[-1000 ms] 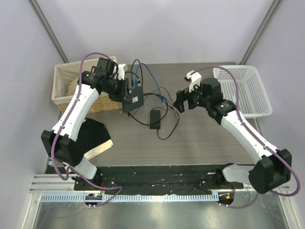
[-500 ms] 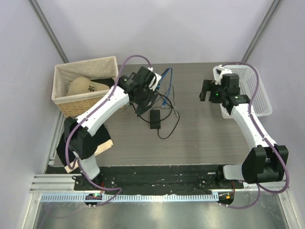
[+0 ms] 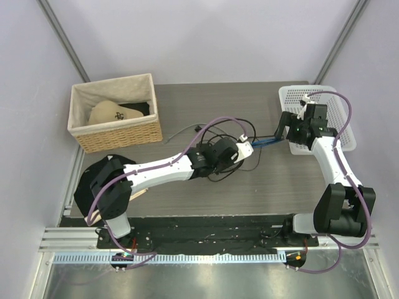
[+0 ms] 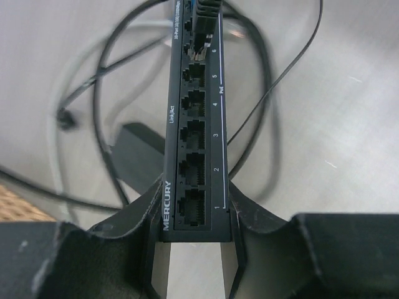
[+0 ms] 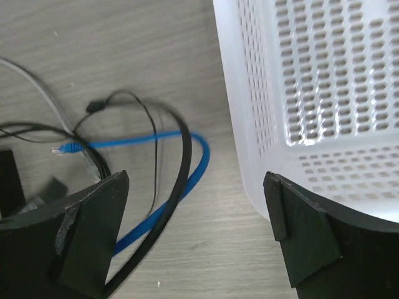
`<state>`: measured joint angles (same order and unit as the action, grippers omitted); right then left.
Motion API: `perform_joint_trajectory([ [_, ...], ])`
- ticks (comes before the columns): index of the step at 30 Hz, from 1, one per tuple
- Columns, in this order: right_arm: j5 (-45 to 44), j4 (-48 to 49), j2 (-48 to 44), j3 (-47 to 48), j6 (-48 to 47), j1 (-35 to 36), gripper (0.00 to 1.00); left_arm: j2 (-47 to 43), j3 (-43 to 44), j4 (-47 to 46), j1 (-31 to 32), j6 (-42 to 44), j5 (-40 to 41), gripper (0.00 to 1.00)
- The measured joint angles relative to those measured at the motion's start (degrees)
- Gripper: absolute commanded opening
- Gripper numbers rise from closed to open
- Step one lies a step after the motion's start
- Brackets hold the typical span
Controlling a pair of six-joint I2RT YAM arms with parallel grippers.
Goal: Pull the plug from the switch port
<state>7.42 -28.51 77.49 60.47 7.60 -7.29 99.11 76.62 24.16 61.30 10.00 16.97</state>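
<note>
My left gripper (image 4: 196, 215) is shut on the near end of the flat black switch (image 4: 196, 143), which it holds edge-on with its row of ports facing the camera. The plug (image 4: 198, 43) sits in port 6, and its black cable (image 4: 202, 7) leaves at the top. In the top view the left gripper (image 3: 245, 149) is mid-table and covers the switch. The blue cable (image 3: 265, 141) runs right toward my right gripper (image 3: 285, 128). That gripper (image 5: 194, 187) is open above the table. The blue cable (image 5: 187, 177) and a black cord (image 5: 177, 187) lie below it, untouched.
A loose blue cable end (image 5: 70, 148) lies on the table. The white plastic basket (image 5: 312, 93) stands just right of the right gripper, at the table's far right (image 3: 327, 121). The black adapter brick (image 4: 140, 156) and black cords lie under the switch. A wicker basket (image 3: 115, 121) is far left.
The left arm has swung from beside the wicker basket to mid-table, carrying the switch and its cords rightward. The right gripper drew back toward the white basket, still open.
</note>
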Motion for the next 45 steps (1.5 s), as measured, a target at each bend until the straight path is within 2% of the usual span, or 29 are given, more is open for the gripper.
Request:
perform_joint_trajectory([
  [7,1.84,0.20,-0.63,-3.80,0.09,-0.37,1.00,2.36,-7.65,-16.39,-1.22,10.38,6.01,0.00],
  [15,4.81,0.42,-0.70,-3.82,0.04,-0.39,1.00,2.78,-23.15,-42.29,-1.90,33.83,7.56,0.00],
  [18,7.10,1.18,-0.70,-3.82,0.39,-0.42,1.00,2.49,-25.55,-45.70,-1.62,37.75,7.04,0.00],
  [22,9.46,1.53,-0.70,-3.54,0.42,-0.42,1.00,2.38,-26.77,-46.47,0.61,38.66,7.54,0.01],
  [23,9.94,1.44,-0.70,-3.23,0.15,-0.42,1.00,2.38,-26.80,-46.36,1.57,38.34,7.69,0.24],
  [25,10.54,1.27,-0.70,-2.43,-0.50,-0.42,1.00,2.38,-26.47,-45.51,3.08,37.18,7.50,0.49],
  [27,10.73,1.27,-0.70,-1.77,-1.60,-0.42,1.00,2.38,-25.64,-43.82,4.00,35.28,6.84,0.56],
  [29,10.78,1.18,-0.70,-1.70,-2.40,-0.39,1.00,2.43,-25.29,-41.31,4.57,33.53,5.38,0.67],
  [30,10.75,1.01,-0.70,-1.70,-2.69,-0.39,1.00,2.43,-25.29,-39.95,4.76,32.35,4.92,0.73],
  [31,10.78,0.85,-0.70,-1.70,-2.93,-0.39,1.00,2.56,-25.31,-39.15,4.92,31.71,4.68,0.83],
  [34,10.95,0.57,-0.72,-1.70,-3.30,-0.39,1.00,3.17,-25.38,-37.29,5.68,29.33,3.48,0.93],
  [40,11.34,0.46,-0.74,-1.70,-3.48,-0.39,1.00,2.82,-25.03,-35.21,6.21,25.44,0.26,1.00],
  [45,12.15,-0.09,-1.07,-1.70,-3.58,-0.39,1.00,-2.01,-21.57,-22.18,5.38,21.90,-12.02,1.00],
])
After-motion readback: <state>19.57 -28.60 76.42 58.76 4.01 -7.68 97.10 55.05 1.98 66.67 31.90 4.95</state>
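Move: The left hand holds the switch by its port 1 end; the bare table spot for it is about 6 cm ahead, roughly in line sideways, 12 cm down. The power adapter lies about 10 cm ahead of this hand and 8 cm left; the black power plug is some 17 cm ahead and 10 cm left, both also about 12 cm lower. From the open, empty right hand, that spot is about 20 cm left, 3 cm back and 14 cm below. The left hand, still pinching the switch, reaches forward and down about 5 cm each way while tilting its fingers up towards level by some 30 degrees and turning clockwise, then draws back at that height and opens wide to let go of the switch on the table beside the power adapter. As the fingers part it sinks another 3 cm or so and backs off towards its base, while the open right hand first dips about 2 cm and comes back up, shifting some 3 cm left towards the switch without touching it. ##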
